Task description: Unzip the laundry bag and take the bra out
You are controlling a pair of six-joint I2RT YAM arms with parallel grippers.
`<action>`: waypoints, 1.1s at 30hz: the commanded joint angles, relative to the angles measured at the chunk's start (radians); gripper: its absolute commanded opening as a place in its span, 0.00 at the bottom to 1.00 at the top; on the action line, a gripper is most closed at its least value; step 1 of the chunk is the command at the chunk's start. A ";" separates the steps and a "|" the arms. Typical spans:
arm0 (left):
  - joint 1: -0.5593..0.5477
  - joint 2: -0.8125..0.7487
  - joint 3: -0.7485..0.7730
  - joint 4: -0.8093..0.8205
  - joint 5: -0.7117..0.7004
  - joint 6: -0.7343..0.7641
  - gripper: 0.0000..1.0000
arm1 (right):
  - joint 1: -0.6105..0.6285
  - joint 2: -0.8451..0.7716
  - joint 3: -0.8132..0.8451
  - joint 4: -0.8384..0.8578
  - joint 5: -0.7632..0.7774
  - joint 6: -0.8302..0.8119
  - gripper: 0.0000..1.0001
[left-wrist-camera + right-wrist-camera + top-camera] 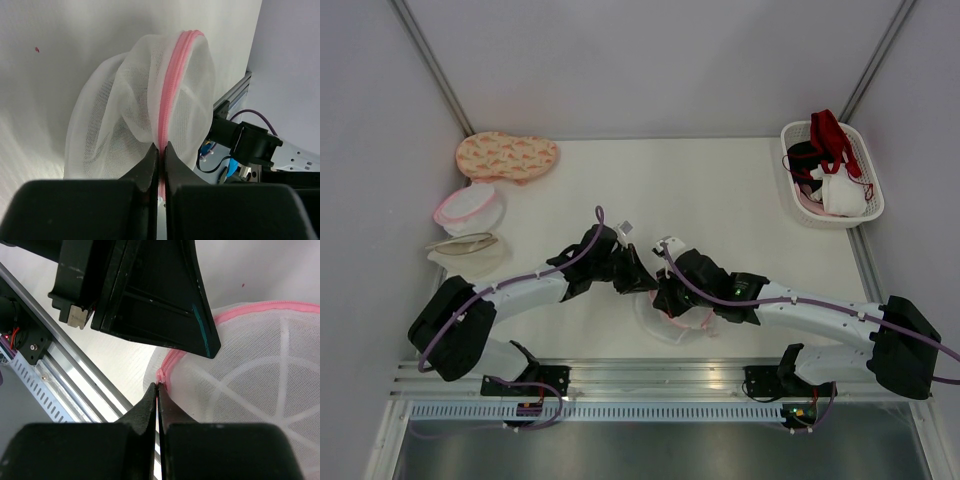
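The laundry bag (668, 327), see-through white mesh with a pink zipper rim, lies near the table's front edge under both grippers. My left gripper (161, 146) is shut on the pink zipper rim (170, 85), and the mesh (115, 110) bulges away from it. In the top view the left gripper (638, 281) comes in from the left. My right gripper (157, 386) is shut on the small pink nub at the zipper's end (161, 374), beside the bag (260, 385). From above, the right gripper (666, 297) sits right over the bag. The bra is hidden.
Along the left edge lie an orange patterned pouch (507, 156), a fuller pink-rimmed mesh bag (470, 208) and a beige-rimmed mesh bag (468, 246). A white basket (868, 212) with red, black and white garments stands at the back right. The metal rail (60, 375) runs close in front of the bag.
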 commanded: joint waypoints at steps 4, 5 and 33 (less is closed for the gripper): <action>0.001 -0.001 0.016 0.039 -0.065 -0.025 0.02 | 0.003 0.000 0.040 -0.051 0.009 -0.013 0.00; 0.004 -0.004 0.010 0.036 -0.081 -0.027 0.02 | 0.003 0.001 0.039 -0.062 0.006 -0.013 0.00; 0.096 -0.315 -0.212 0.053 -0.211 -0.140 0.92 | 0.002 0.069 0.102 -0.346 0.475 0.010 0.00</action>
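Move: My left hand already pinches the laundry bag's pink zip band. The zip pull, shut in my right fingers, lies about 5 cm back and 3 cm right of my left hand, nearly level. From my right hand the band my left pinches is about 5 cm ahead and 3 cm left, and the bag's body hangs around 3 cm ahead, 3 cm right and 5 cm below. The pink end tab is some 9 cm right, straight across, 6 cm lower. My left hand carries the pinched zip band about 5 cm left and a little forward, swinging roughly 15 degrees counter-clockwise, then spreads its fingers wide and lets go while easing slightly back. Against it my right hand keeps its shut grip on the zip pull and draws some 8 cm right along the bag, dipping about 4 cm, first a bit back, then forward, the fingers tipping steeper and turning clockwise. ##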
